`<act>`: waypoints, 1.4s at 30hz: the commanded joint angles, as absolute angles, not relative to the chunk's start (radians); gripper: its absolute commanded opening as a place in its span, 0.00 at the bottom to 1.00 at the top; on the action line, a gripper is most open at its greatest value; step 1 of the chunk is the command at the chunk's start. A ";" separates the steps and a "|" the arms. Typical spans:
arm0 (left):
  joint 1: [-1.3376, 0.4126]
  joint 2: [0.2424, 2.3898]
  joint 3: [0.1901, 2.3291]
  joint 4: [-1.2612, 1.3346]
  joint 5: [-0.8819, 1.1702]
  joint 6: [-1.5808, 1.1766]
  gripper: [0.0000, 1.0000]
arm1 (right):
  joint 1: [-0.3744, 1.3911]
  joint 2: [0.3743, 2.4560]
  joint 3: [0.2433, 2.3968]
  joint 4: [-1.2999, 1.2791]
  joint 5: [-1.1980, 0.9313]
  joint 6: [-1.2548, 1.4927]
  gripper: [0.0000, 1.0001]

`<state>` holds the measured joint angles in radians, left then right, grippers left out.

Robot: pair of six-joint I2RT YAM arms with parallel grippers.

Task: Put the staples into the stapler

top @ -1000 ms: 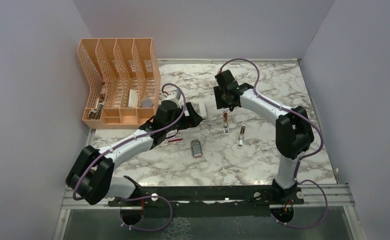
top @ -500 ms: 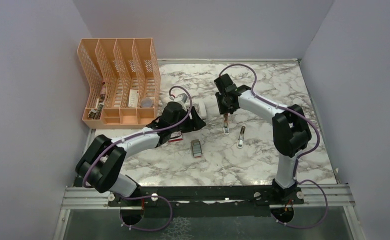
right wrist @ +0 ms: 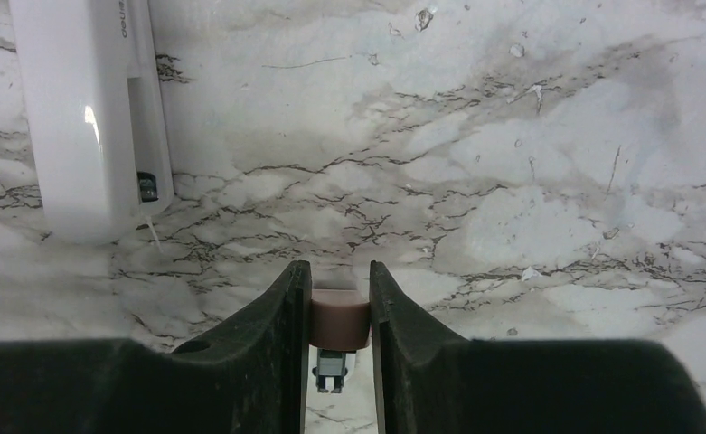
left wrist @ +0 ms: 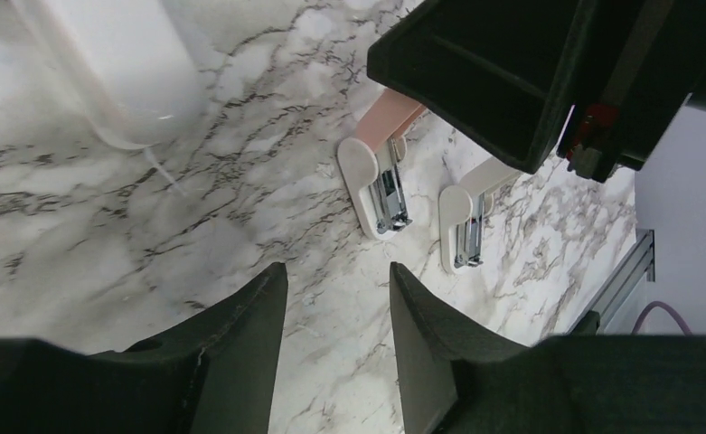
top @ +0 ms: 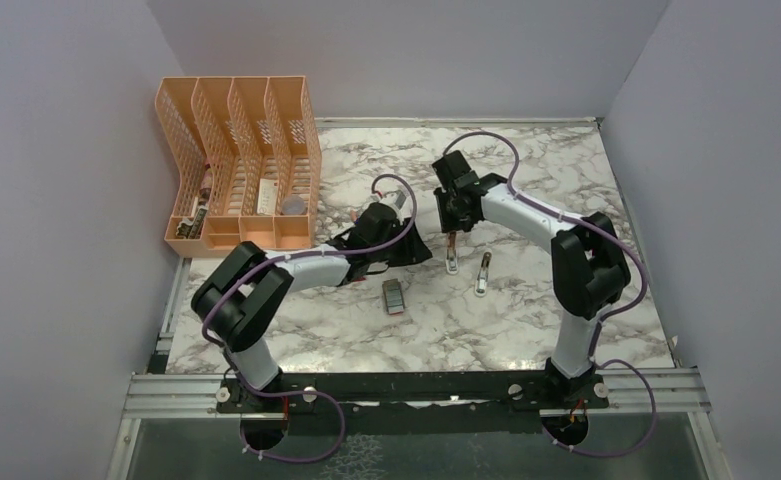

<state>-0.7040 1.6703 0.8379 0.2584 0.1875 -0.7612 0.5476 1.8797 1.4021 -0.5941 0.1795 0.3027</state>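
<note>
The stapler [top: 451, 256] is a slim white-based one lying mid-table, with silver metal inside [left wrist: 390, 194] and its pink top arm [right wrist: 340, 316] raised. My right gripper [top: 451, 230] [right wrist: 340, 268] is shut on the end of that pink arm, above the metal channel [right wrist: 334, 369]. The staples [top: 394, 297] are a small grey block lying on the marble nearer the bases, apart from both grippers. My left gripper [top: 419, 252] [left wrist: 338, 271] hovers just left of the stapler. Its jaws are open, with only bare marble between them.
A second small stapler [top: 482, 274] [left wrist: 462, 226] lies just right of the first. A larger white block [right wrist: 87, 117] [left wrist: 114, 63] rests behind the left gripper. An orange mesh file organiser [top: 241, 170] stands at the back left. Grey walls enclose the table.
The left arm swung right toward the staplers and its jaws narrowed. The right gripper came down and shut on the stapler's pink arm.
</note>
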 commanded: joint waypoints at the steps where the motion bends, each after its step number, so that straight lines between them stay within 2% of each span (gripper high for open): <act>1: -0.755 1.739 0.894 0.327 0.157 -0.781 0.44 | 0.550 1.824 1.374 -0.562 0.129 0.350 0.22; 9: -0.770 1.855 0.955 0.335 0.158 -0.787 0.28 | 0.549 1.806 1.349 -0.539 0.120 0.370 0.22; 19: -0.773 1.916 0.966 0.368 0.236 -0.779 0.22 | 0.549 1.788 1.335 -0.514 0.103 0.388 0.22; 31: -0.775 1.906 0.943 0.383 0.240 -0.782 0.21 | 0.549 1.785 1.330 -0.500 0.102 0.405 0.22; 42: -0.773 1.947 0.934 0.371 0.215 -0.812 0.09 | 0.552 1.747 1.280 -0.480 0.058 0.427 0.20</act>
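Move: The open pink stapler's base lies about 6 cm to the left hand's right, 1 cm ahead and 5 cm below it. The small white stapler is some 13 cm right and 2 cm back, and the staple box about 7 cm left and 6 cm back, both some 6 cm lower. For the right hand, which already holds the pink handle, the base is about 4 cm back and 3 cm below. Left hand slides 5 cm right and sinks 5 cm, narrowing fingers against the base; right hand keeps the pink handle. ##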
